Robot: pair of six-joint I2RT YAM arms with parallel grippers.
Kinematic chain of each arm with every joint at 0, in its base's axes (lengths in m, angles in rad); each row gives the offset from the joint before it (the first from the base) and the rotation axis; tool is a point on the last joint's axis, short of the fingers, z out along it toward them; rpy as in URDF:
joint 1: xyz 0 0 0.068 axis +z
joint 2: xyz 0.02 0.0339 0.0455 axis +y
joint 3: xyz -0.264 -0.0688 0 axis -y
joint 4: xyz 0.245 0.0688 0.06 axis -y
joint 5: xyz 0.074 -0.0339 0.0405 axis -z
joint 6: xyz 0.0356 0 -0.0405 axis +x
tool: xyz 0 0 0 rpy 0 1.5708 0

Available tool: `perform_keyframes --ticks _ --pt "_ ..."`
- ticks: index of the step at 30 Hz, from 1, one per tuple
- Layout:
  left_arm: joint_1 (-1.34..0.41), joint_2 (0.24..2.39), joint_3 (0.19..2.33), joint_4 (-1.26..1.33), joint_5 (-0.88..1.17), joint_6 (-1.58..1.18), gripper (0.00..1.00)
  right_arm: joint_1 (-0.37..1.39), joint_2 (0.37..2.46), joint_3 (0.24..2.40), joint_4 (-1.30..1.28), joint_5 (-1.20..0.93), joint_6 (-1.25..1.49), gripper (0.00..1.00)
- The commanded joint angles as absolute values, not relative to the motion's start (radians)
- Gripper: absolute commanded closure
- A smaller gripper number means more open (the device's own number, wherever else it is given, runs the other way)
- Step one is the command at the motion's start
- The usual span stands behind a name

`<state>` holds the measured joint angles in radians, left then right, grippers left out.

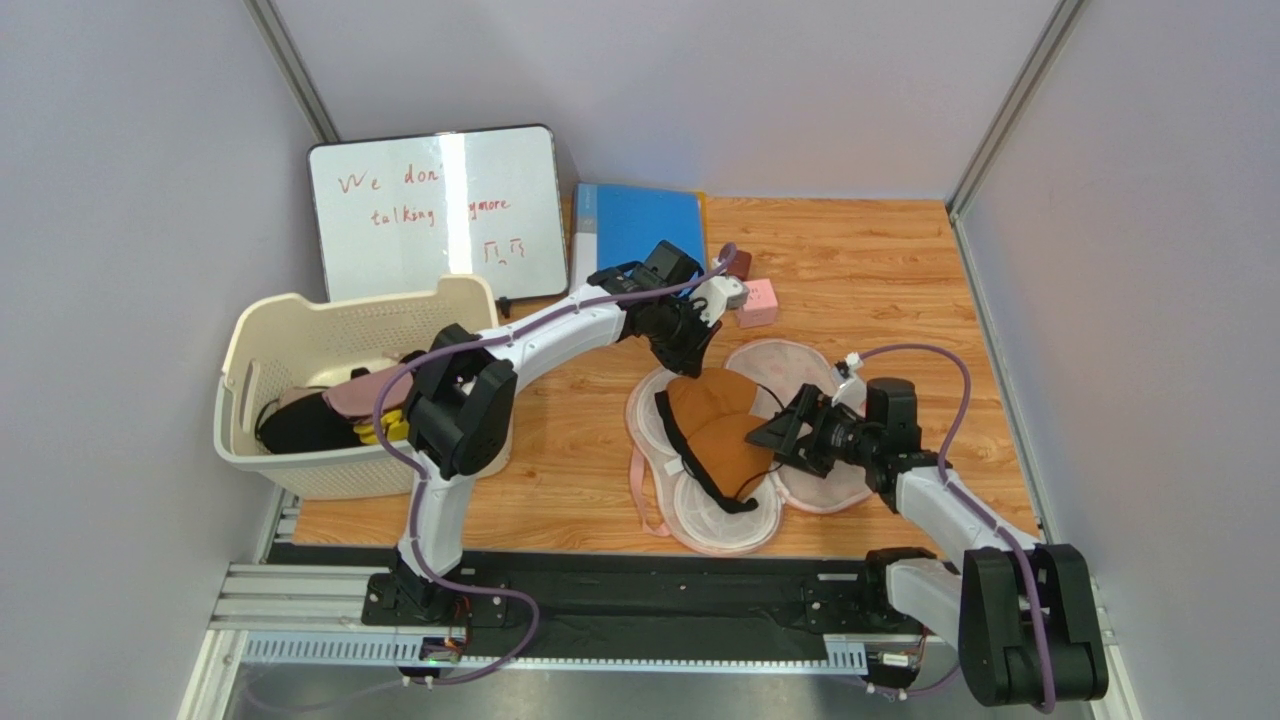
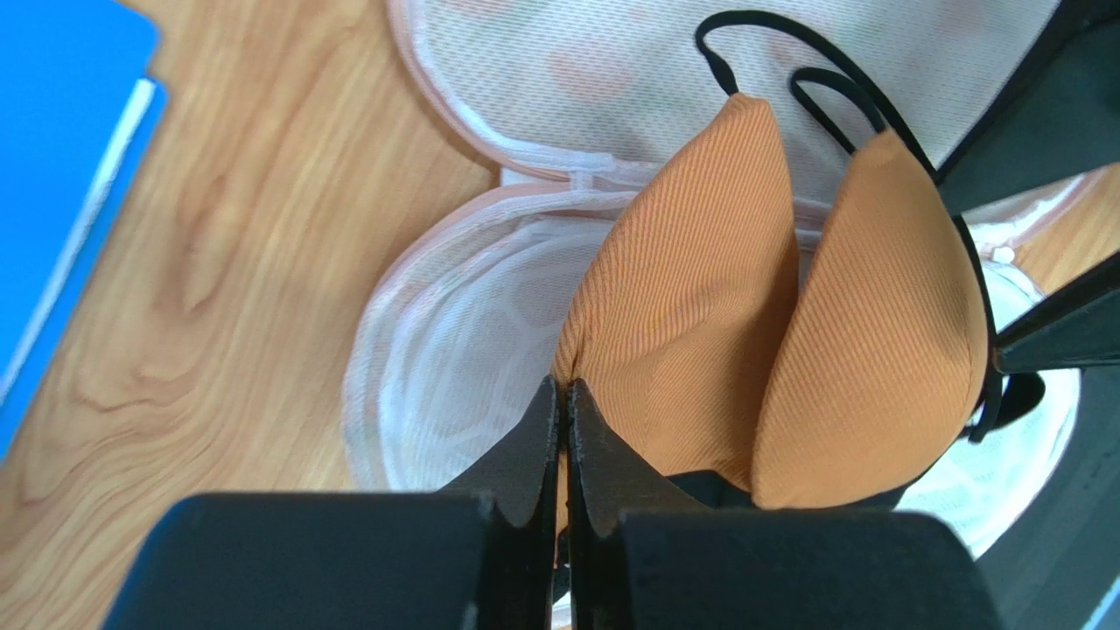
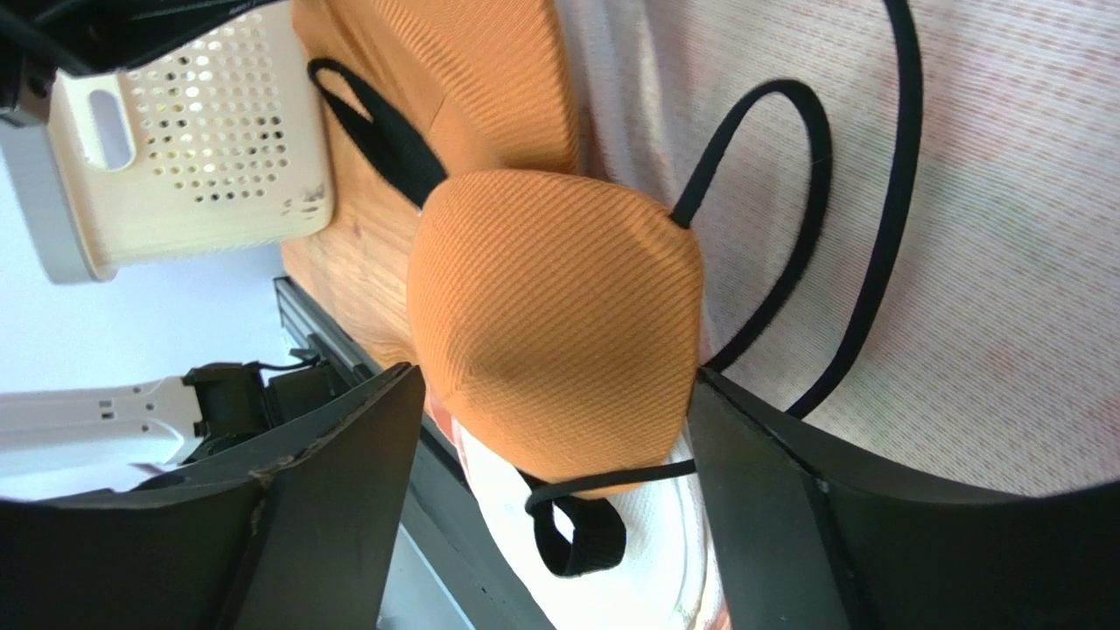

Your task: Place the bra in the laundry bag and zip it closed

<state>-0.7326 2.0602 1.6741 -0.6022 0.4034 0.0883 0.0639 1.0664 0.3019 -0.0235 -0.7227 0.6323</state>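
The orange-brown bra (image 1: 718, 428) lies opened out, cups side by side, on the open laundry bag (image 1: 736, 525) at the table's middle. The left wrist view shows my left gripper (image 2: 565, 387) shut at the bra's (image 2: 684, 315) far edge, with a sliver of orange fabric pinched between its tips. White mesh of the bag (image 2: 447, 341) lies beneath. From the right, my right gripper (image 3: 555, 378) stands open astride one cup (image 3: 552, 328). The black straps loop over the bag's mesh (image 3: 999, 263). In the top view the left gripper (image 1: 685, 357) is behind the bra and the right gripper (image 1: 774, 435) beside it.
A cream basket (image 1: 286, 360) holding dark, pink and yellow garments stands at the left. At the back are a whiteboard (image 1: 436, 210), a blue folder (image 1: 639, 225) and a small pink block (image 1: 757, 303). Grey walls close in both sides.
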Motion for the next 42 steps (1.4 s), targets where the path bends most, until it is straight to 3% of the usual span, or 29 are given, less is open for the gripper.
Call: perform_keyframes --ticks 1,6,8,10,12,25,37,42 --pt "-0.736 2.02 1.683 -0.611 0.342 0.078 1.0 0.061 1.065 0.282 0.124 -0.801 0.64 0.25" --pt "-0.736 2.023 1.69 -0.626 0.327 0.071 1.0 0.06 1.051 0.261 0.14 -0.802 0.675 0.45" --pt "-0.736 2.02 1.69 -0.623 0.319 0.063 1.0 0.06 1.043 0.259 0.134 -0.805 0.695 0.64" --pt "-0.736 2.014 1.687 -0.624 0.314 0.06 1.0 0.061 1.035 0.259 0.127 -0.804 0.706 0.77" --pt "-0.736 2.008 1.68 -0.62 0.304 0.055 1.0 0.061 1.034 0.267 0.098 -0.808 0.713 0.99" --pt "-0.736 2.019 1.727 -0.701 0.236 0.101 1.0 0.061 0.772 0.342 -0.504 -0.716 0.756 1.0" --pt "-0.739 2.08 1.778 -0.707 0.244 0.103 1.0 0.06 0.77 0.365 -0.667 -0.645 0.815 1.0" --pt "-0.742 2.111 1.778 -0.701 0.245 0.1 1.0 0.061 0.914 0.339 -0.531 -0.58 0.733 1.0"
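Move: The bra's near cup stands bunched just in front of the right hand's open fingers, its middle about 4 cm to the left, 3 cm back and 2 cm below. The bag's near pocket lies 9 cm back and 6 cm left of that hand, 5 cm below; the bag's lid half is level with it, 3 cm right. The left hand grips the far cup above the far pocket, which is 5 cm back and 6 cm below; the near cup is 9 cm back, 6 cm right. The near cup's outer edge is taken between the right fingers, which shut on it with a slight rise, then draw it back about 7 cm in a low arc over the bag, lifting a little and sinking again as the hand tips down some 20 degrees. The left hand keeps its pinch on the far cup and eases about 2.5 cm left and slightly forward, holding against the pull. ##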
